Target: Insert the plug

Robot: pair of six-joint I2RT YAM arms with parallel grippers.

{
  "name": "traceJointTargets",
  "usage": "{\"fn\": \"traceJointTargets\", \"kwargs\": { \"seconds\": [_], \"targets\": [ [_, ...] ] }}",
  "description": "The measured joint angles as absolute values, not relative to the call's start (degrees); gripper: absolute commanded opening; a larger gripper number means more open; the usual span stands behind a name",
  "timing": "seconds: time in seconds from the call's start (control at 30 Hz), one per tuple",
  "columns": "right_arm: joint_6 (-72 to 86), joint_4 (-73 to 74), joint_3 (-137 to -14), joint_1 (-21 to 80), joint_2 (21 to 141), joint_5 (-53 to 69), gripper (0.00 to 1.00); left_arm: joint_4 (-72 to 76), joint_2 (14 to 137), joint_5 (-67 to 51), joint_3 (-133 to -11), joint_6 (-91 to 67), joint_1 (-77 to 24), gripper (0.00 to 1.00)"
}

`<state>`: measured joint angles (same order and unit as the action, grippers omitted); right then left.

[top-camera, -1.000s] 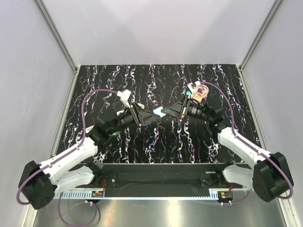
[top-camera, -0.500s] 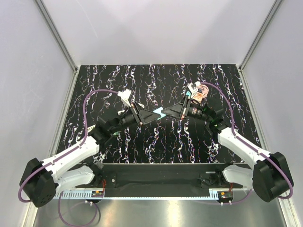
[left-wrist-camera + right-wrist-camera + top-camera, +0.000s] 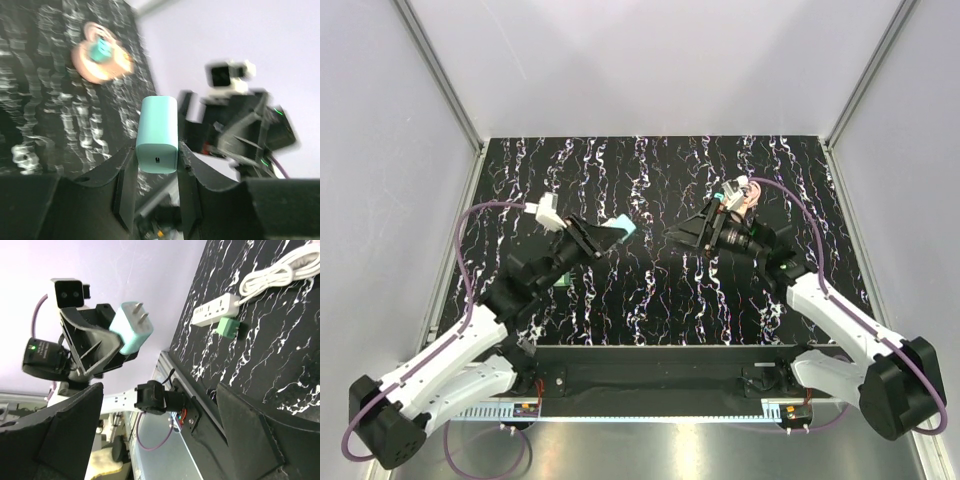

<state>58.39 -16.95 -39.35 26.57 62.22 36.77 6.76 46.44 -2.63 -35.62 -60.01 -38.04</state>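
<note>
The plug point(image 3: 621, 228) is a small teal block, and my left gripper point(image 3: 611, 233) is shut on it, holding it in the air left of the table's middle. In the left wrist view the plug point(image 3: 157, 135) sits clamped between both fingers, its flat end with a small slot facing the camera. In the right wrist view the plug point(image 3: 131, 329) shows two metal prongs pointing up and away from the left gripper. My right gripper point(image 3: 686, 233) is open and holds nothing, a hand's width to the right of the plug. The white power strip point(image 3: 217, 310) lies flat on the table.
A brighter green cube point(image 3: 229, 326) lies next to the power strip, whose white cable point(image 3: 275, 271) is coiled beyond it. A pinkish round disc with a teal piece on it point(image 3: 101, 50) lies near the right arm point(image 3: 745, 196). The black marbled table point(image 3: 650, 160) has grey walls around it.
The plug has passed from the right gripper to the left. The left arm has drawn back to the left with it, and the right gripper has opened.
</note>
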Motion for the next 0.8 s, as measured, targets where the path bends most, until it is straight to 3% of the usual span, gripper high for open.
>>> {"fn": "traceJointTargets", "kwargs": {
  "seconds": [0.23, 0.37, 0.8],
  "targets": [
    [57.0, -12.9, -40.4, 26.6, 61.5, 34.1, 1.00, -21.1, 48.8, 16.8, -52.0, -62.0, -36.9, 0.00],
    [56.7, -11.8, -40.4, 26.6, 62.0, 33.9, 1.00, -29.5, 52.4, 22.5, -60.9, -64.8, -32.9, 0.00],
    [54.1, -7.3, -40.4, 26.6, 62.2, 33.4, 1.00, -58.0, 65.6, 15.2, -67.3, -93.4, -6.8, 0.00]
  ]
}}
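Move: The light-blue plug is already in the left fingers, and the power strip it is bound for lies about 24 cm to the left, 8 cm ahead and some 25 cm below. The green plug sits nearer, roughly 16 cm left and 6 cm ahead; the coiled white cable is about 7 cm left and 18 cm ahead, both as low. From the right hand the strip is some 35 cm left, 8 cm ahead and 25 cm down. The light-blue plug, still pinched in the left fingers, is swung quickly left some 20 cm and a little forward, away from the right hand and towards the power strip, rising slightly first and then sinking to about 7 cm below its starting height. The wrist turns roughly 60 degrees counter-clockwise and tips steeply down. The empty right hand, still wide open, sinks about 3 cm. ##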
